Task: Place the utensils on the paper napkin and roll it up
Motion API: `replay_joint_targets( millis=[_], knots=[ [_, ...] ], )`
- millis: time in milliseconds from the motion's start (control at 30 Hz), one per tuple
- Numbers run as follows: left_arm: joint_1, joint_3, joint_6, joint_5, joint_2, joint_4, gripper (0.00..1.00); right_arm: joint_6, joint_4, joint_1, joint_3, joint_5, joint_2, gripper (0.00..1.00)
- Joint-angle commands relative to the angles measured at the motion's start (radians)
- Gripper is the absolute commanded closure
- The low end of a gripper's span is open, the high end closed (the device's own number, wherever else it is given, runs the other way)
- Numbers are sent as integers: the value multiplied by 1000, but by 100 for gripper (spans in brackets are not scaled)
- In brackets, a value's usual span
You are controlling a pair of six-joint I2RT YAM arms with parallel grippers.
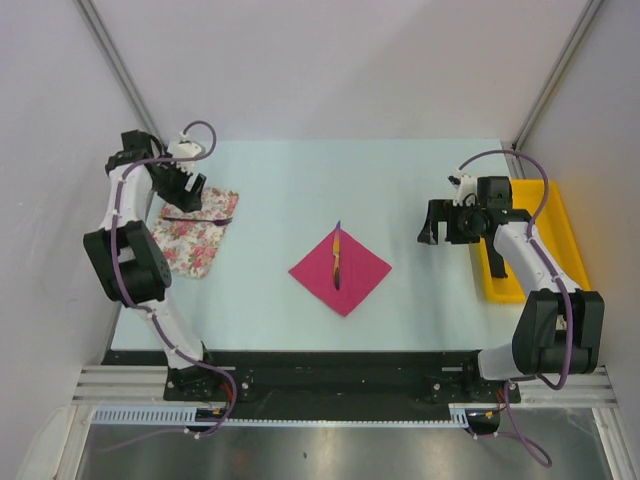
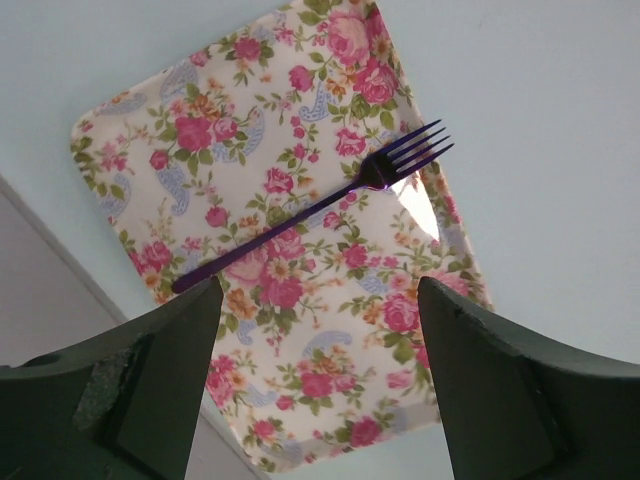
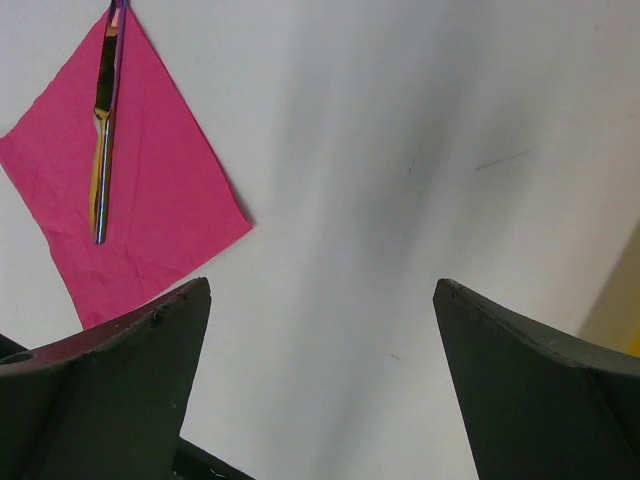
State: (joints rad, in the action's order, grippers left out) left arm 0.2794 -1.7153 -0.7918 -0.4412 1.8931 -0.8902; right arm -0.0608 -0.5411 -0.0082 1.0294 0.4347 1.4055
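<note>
The magenta-pink paper napkin (image 1: 340, 272) lies as a diamond at the table's middle, and it also shows in the right wrist view (image 3: 130, 200). A yellow-orange utensil (image 1: 337, 256) lies along it, its far end purple and past the napkin's far corner (image 3: 103, 120). A purple fork (image 2: 312, 208) lies diagonally on the white floral cloth (image 2: 300, 330) at the far left, where it shows as a dark line (image 1: 200, 215). My left gripper (image 1: 183, 185) (image 2: 320, 285) is open and empty above the fork. My right gripper (image 1: 432, 222) (image 3: 322, 284) is open and empty, right of the napkin.
A yellow tray (image 1: 560, 240) sits at the right edge under my right arm. The floral cloth (image 1: 195, 240) lies near the table's left edge. White walls and metal posts enclose the back and sides.
</note>
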Motion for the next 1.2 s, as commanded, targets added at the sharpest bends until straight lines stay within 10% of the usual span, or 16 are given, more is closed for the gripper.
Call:
replay_joint_targets(
  millis=[0, 800, 1167],
  knots=[
    [-16, -76, -293, -65, 90, -35, 17, -22, 26, 5, 60, 10, 16, 0],
    [-60, -149, -641, 44, 365, -95, 34, -65, -8, 5, 90, -73, 55, 0],
    [-62, -63, -627, 59, 301, -93, 93, -51, 3, 2, 84, -96, 55, 0]
  ],
)
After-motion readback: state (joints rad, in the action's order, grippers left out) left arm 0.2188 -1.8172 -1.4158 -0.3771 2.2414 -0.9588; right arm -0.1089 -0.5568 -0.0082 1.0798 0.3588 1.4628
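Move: The fork lies across the floral mat almost under the left hand, its middle about 13 cm below, 2 cm ahead and 2 cm to the left, with the tines to the right. The mat's middle is some 4 cm left and 1 cm back of the hand. The pink napkin is centred roughly 14 cm back and 40 cm to the right, with the knife on it 9 cm back and 39 cm right. From the idle right hand the fork is about 12 cm ahead, 68 cm left and 12 cm below. The left hand sinks about 12 cm onto the fork, edging a few centimetres forward on the way down and then slightly back, while the wrist turns some 30 degrees clockwise so that the fingers come to straddle the handle. The wide-open fingers narrow a little during the descent, and once the hand is low they close nearly shut, pinching the fork's handle just behind the head. ##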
